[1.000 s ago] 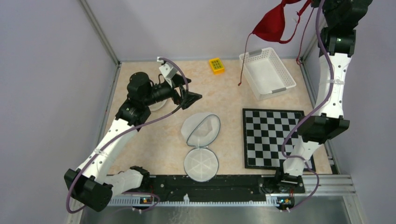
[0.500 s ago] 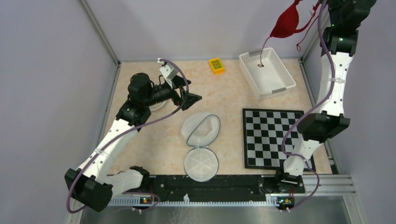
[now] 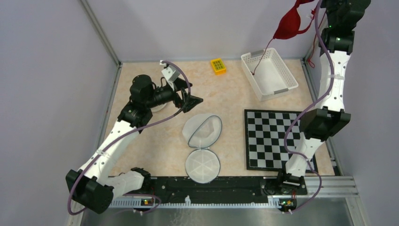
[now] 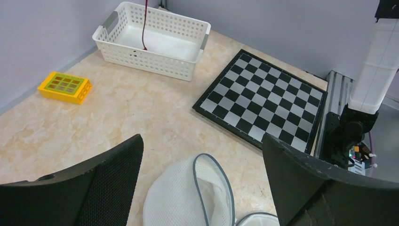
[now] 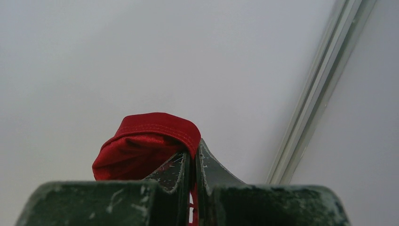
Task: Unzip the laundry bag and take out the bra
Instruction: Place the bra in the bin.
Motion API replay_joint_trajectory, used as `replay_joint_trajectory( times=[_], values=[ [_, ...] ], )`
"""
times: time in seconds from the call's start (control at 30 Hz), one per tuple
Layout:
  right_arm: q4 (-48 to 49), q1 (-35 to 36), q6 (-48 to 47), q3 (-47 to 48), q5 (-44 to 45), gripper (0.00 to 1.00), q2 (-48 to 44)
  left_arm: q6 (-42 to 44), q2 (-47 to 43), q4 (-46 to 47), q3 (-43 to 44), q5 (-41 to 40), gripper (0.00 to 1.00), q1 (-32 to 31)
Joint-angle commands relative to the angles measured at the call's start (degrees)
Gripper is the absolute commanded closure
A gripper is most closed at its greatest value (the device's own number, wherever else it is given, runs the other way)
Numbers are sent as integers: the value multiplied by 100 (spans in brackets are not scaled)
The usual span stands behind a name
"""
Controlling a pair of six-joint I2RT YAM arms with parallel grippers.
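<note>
The white mesh laundry bag (image 3: 203, 131) lies unzipped mid-table, its round lid (image 3: 202, 163) flapped open toward the near edge; it also shows in the left wrist view (image 4: 188, 197). The red bra (image 3: 290, 23) hangs high at the back right, pinched in my shut right gripper (image 5: 193, 155), red fabric (image 5: 141, 150) bulging left of the fingers. One strap (image 3: 260, 59) dangles down over the white basket (image 3: 284, 70). My left gripper (image 3: 192, 100) hovers open just behind the bag, nothing between its fingers (image 4: 108, 183).
A yellow block (image 3: 218, 66) lies at the back centre. The chessboard (image 3: 275, 139) sits right of the bag. A white basket (image 4: 190, 52) stands at the back right, with the strap (image 4: 145, 23) hanging into it. A metal frame post (image 5: 310, 94) runs beside the right gripper.
The right arm has moved the bra only slightly, at about the same height; the strap now dangles over the basket. The left arm has barely moved.
</note>
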Motion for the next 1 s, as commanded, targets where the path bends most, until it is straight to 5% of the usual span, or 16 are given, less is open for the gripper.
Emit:
replay_joint_trajectory(
  times=[0.0, 0.97],
  values=[
    [286, -60, -20, -152, 84, 100, -18, 68, -130, 178, -102, 109, 1, 39],
    [99, 327, 840, -1179, -252, 100, 198, 230, 86, 49, -256, 73, 1, 113]
  ],
)
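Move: Below the right hand, which already grips the bra high over the far right of the table, the bin lies about 7 cm ahead and 7 cm left, some 53 cm down. At table level, the yellow block lies some 13 cm ahead and 36 cm left, and the chessboard about 32 cm back and 6 cm left. From the idle left hand the bin lies roughly 34 cm ahead, 37 cm right and 29 cm down. Lowering the hanging bra towards the bin, the right hand sinks about 14 cm while easing some 5 cm forward, drifting left only near the end. Its upward-pointing fingers tip down towards level by roughly 15 degrees, its left side rising a little; the pinch on the bra stays shut. The open, empty left hand merely settles a couple of centimetres. ##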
